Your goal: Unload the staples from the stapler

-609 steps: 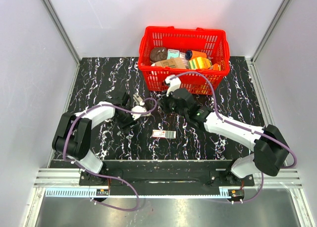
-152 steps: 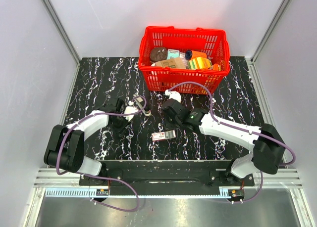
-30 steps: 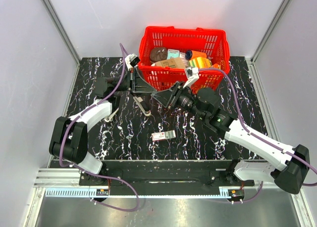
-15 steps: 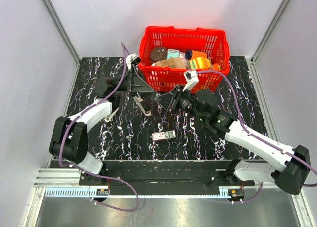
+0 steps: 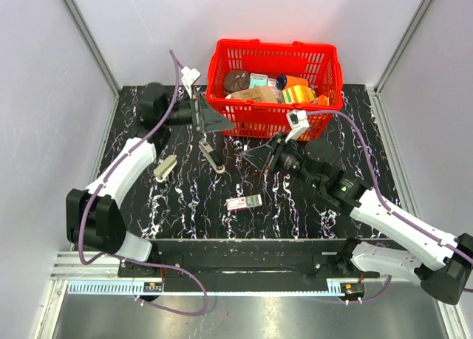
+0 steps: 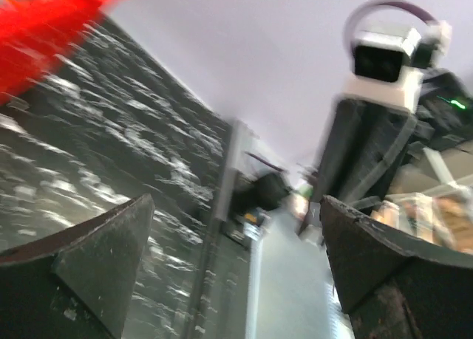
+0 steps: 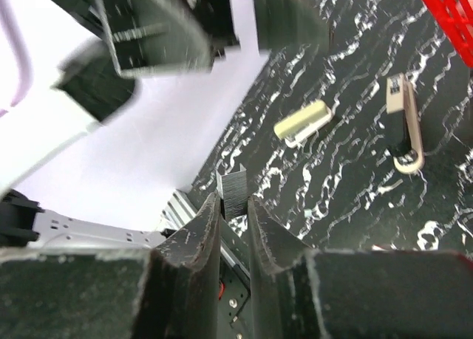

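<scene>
The stapler lies open on the black marbled table, left of centre; the right wrist view shows it too. My right gripper hovers just right of it, shut on a short strip of staples that stands up between its fingertips. My left gripper is raised above and behind the stapler, by the basket's front left corner, open and empty. Its wrist view is blurred, with both fingers wide apart.
A red basket full of goods stands at the back centre. A stubby silver-beige metal piece lies left of the stapler, also in the right wrist view. A small flat labelled box lies near the front centre.
The two grippers, close together above the stapler a second ago, have drawn apart. The left one rose back and left; the right one pulled back to the right with the staples.
</scene>
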Controlling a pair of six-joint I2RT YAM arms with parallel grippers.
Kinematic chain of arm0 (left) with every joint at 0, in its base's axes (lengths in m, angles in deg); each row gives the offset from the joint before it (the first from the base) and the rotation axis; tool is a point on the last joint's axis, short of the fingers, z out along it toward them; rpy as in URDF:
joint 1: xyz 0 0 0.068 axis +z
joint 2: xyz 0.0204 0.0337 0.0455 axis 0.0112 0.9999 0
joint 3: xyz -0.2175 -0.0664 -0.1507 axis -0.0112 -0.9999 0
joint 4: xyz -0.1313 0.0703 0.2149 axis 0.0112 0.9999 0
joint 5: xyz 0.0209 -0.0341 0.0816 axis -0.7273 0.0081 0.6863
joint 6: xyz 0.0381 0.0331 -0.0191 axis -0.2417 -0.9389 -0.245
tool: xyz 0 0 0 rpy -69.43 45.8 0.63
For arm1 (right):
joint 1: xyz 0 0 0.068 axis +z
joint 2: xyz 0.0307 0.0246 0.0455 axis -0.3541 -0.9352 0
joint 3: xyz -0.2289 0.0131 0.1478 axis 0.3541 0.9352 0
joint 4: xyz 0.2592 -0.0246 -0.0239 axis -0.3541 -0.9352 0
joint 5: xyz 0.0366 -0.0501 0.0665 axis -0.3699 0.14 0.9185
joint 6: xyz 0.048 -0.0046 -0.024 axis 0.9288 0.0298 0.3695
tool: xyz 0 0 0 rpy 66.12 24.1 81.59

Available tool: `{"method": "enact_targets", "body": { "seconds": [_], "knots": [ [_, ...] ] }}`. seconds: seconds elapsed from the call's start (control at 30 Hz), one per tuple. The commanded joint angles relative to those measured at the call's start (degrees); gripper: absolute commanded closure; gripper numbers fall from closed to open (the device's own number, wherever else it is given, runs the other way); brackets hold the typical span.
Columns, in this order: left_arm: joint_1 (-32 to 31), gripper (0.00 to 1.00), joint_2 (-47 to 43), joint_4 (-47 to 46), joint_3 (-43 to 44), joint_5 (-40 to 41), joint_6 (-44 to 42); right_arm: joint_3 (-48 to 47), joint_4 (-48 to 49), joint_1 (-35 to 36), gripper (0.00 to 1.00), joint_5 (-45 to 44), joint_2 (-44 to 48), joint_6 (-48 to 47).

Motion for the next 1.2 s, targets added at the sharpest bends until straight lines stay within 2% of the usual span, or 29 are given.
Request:
{"method": "enact_targets", "body": {
  "seconds": [0.0,0.1,0.2,0.37,0.57,0.83,1.17],
  "knots": [
    [-2.3,0.01,-3.9,45.9,8.8,24.5,-44.8,-1.3,-9.6,-0.4,0.93,-1.7,-1.4,-2.6],
    [-2.3,0.01,-4.1,48.7,7.5,33.5,-49.8,-2.5,-17.1,-0.5,0.94,-2.1,-6.4,-3.9],
    [-2.7,0.01,-5.1,50.6,4.4,39.3,-55.2,-2.5,-23.4,-0.2,1.0,-3.5,-13.3,-4.7],
    [-3.1,0.01,-6.6,53.2,-1.5,43.4,-63.1,-2.6,-27.2,2.6,1.0,-8.6,-22.2,-3.9],
    [-3.6,0.01,-8.8,53.2,-7.1,44.4,-67.6,-5.2,-31.2,5.2,1.0,-16.6,-27.6,-2.8],
    [-5.5,0.01,-9.0,54.0,-8.5,43.1,-68.1,-6.5,-32.3,5.9,1.0,-17.6,-33.5,-2.8],
    [-6.7,0.01,-9.6,54.3,-9.1,42.4,-67.7,-8.1,-32.3,6.0,1.0,-19.4,-36.2,-4.1]
  ]
}}
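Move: My right hand, pinching a short strip of staples, has the open staple box almost directly underneath, about 1 cm farther out and 32 cm down. From that hand the stapler lies some 14 cm ahead and 9 cm left, and the cream block about 10 cm ahead and 22 cm left, both equally low. From my empty left hand the stapler is roughly 7 cm ahead, 5 cm left and 32 cm down; the staple box is about 6 cm back and 4 cm right. I sink my right hand almost straight down by close to 30 cm, fast then slowing, easing about 3 cm right over the staple box's open end and tipping the fingers from level to downward, the staples still pinched. My left hand, fingers staying wide open, drops some 20 cm and shifts left, ending low behind the stapler, its fingers tilting about 55 degrees down. ##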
